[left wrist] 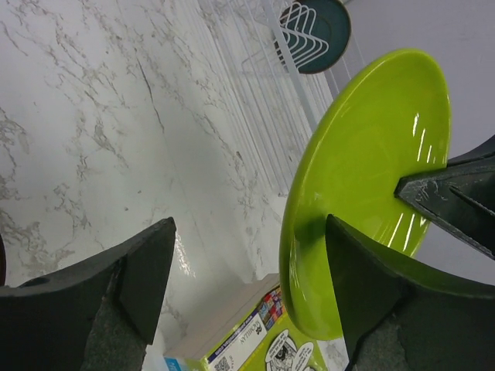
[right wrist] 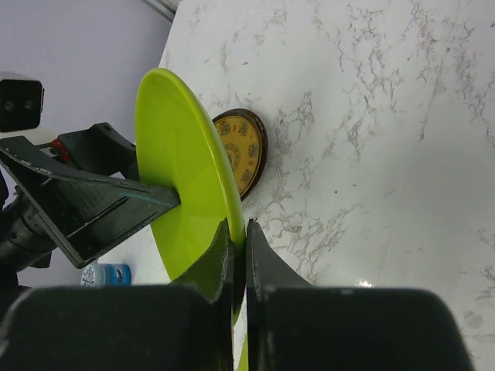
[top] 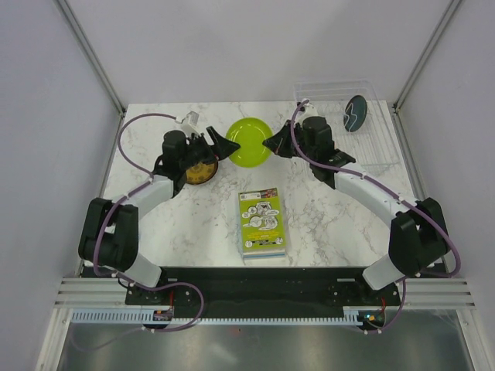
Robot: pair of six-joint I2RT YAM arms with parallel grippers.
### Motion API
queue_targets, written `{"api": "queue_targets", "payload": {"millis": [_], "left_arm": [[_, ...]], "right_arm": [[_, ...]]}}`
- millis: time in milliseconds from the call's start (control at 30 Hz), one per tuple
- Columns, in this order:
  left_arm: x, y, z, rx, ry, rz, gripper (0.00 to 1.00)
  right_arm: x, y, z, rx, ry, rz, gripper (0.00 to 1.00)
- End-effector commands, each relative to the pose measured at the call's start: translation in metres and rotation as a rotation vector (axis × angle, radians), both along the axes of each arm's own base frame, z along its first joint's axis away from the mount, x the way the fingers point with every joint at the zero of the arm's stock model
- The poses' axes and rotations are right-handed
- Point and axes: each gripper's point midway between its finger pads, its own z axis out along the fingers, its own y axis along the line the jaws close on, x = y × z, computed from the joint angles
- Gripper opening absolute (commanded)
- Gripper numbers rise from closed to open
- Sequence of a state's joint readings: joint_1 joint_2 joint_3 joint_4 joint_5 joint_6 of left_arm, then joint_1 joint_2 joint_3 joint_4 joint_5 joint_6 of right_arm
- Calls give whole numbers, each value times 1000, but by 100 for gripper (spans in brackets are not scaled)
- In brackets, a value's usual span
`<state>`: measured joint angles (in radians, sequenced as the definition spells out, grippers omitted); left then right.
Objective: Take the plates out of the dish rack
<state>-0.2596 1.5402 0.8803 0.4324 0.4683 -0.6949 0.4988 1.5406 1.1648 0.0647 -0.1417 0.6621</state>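
The lime green plate (top: pixel 249 141) hangs on edge above the table between my two grippers. My right gripper (top: pixel 272 144) (right wrist: pixel 240 239) is shut on its right rim. The plate's left rim (left wrist: pixel 363 178) sits inside my left gripper (top: pixel 223 144) (left wrist: pixel 247 286), which is open. One finger (left wrist: pixel 371 294) lies against the plate's face and the other (left wrist: pixel 139 286) is well clear of it. A yellow-brown patterned plate (top: pixel 199 171) (right wrist: pixel 241 151) lies flat on the table beside the left wrist. A dark plate (top: pixel 355 113) (left wrist: pixel 313 31) stands upright in the clear dish rack (top: pixel 371 147) at the back right.
A lime-green book (top: pixel 261 222) (left wrist: pixel 255 340) lies flat near the middle front of the marble table. Metal frame posts (top: pixel 93 54) and pale walls enclose the back and sides.
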Motion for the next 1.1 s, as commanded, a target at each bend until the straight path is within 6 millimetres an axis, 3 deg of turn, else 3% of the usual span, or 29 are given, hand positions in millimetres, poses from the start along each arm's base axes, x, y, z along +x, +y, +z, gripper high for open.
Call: {"api": "queue_targets", "payload": {"millis": [0, 33, 67, 167, 267, 300, 333, 433, 567, 667, 733, 767, 933, 1067], "left_arm": [[1, -9, 15, -70, -52, -30, 75], [2, -9, 16, -72, -57, -25, 67], [2, -9, 17, -73, -59, -21, 45], [4, -4, 16, -67, -61, 8, 2], [4, 3, 16, -30, -59, 42, 2], [6, 11, 8, 11, -44, 77, 2], [6, 16, 5, 34, -33, 100, 2], [12, 47, -1, 90, -15, 186, 2], [21, 109, -17, 137, 32, 333, 2], [23, 138, -29, 169, 65, 396, 2], [22, 147, -44, 198, 117, 417, 2], [25, 167, -48, 218, 131, 468, 2], [27, 186, -80, 249, 220, 512, 2], [26, 189, -98, 246, 296, 521, 2]], "right_arm": [[-6, 23, 28, 186, -32, 78, 0], [-6, 25, 28, 198, -31, 87, 0], [-8, 27, 26, 209, -19, 99, 0], [-13, 30, 24, 239, -2, 113, 0], [-10, 25, 19, 205, 4, 91, 19], [-8, 21, 18, 189, 3, 80, 44], [-5, 16, 16, 164, 14, 55, 56], [1, -6, 11, 96, 8, -12, 57], [6, -39, 7, 24, 0, -80, 63], [7, -55, 3, -3, 1, -104, 63], [7, -61, -3, -11, 16, -112, 63], [8, -65, -5, -13, 20, -118, 62], [9, -69, -14, -26, 38, -119, 61], [11, -72, -17, -32, 43, -125, 61]]}}
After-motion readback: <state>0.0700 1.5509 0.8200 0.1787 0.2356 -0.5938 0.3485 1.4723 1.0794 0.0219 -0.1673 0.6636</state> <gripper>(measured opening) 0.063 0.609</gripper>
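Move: The green plate hangs between the hands, its middle about 7 cm to the right of the open left hand and level with it. The right hand still holds its far edge, with the plate's middle some 7 cm to that hand's left. From the left hand, the brown plate on the table is roughly 13 cm left, 2 cm ahead and 15 cm below; the book box is about 19 cm back and 11 cm right, also well below. Left pinches the green plate, right releases, left carries it about 18 cm left, lowering towards the brown plate. ##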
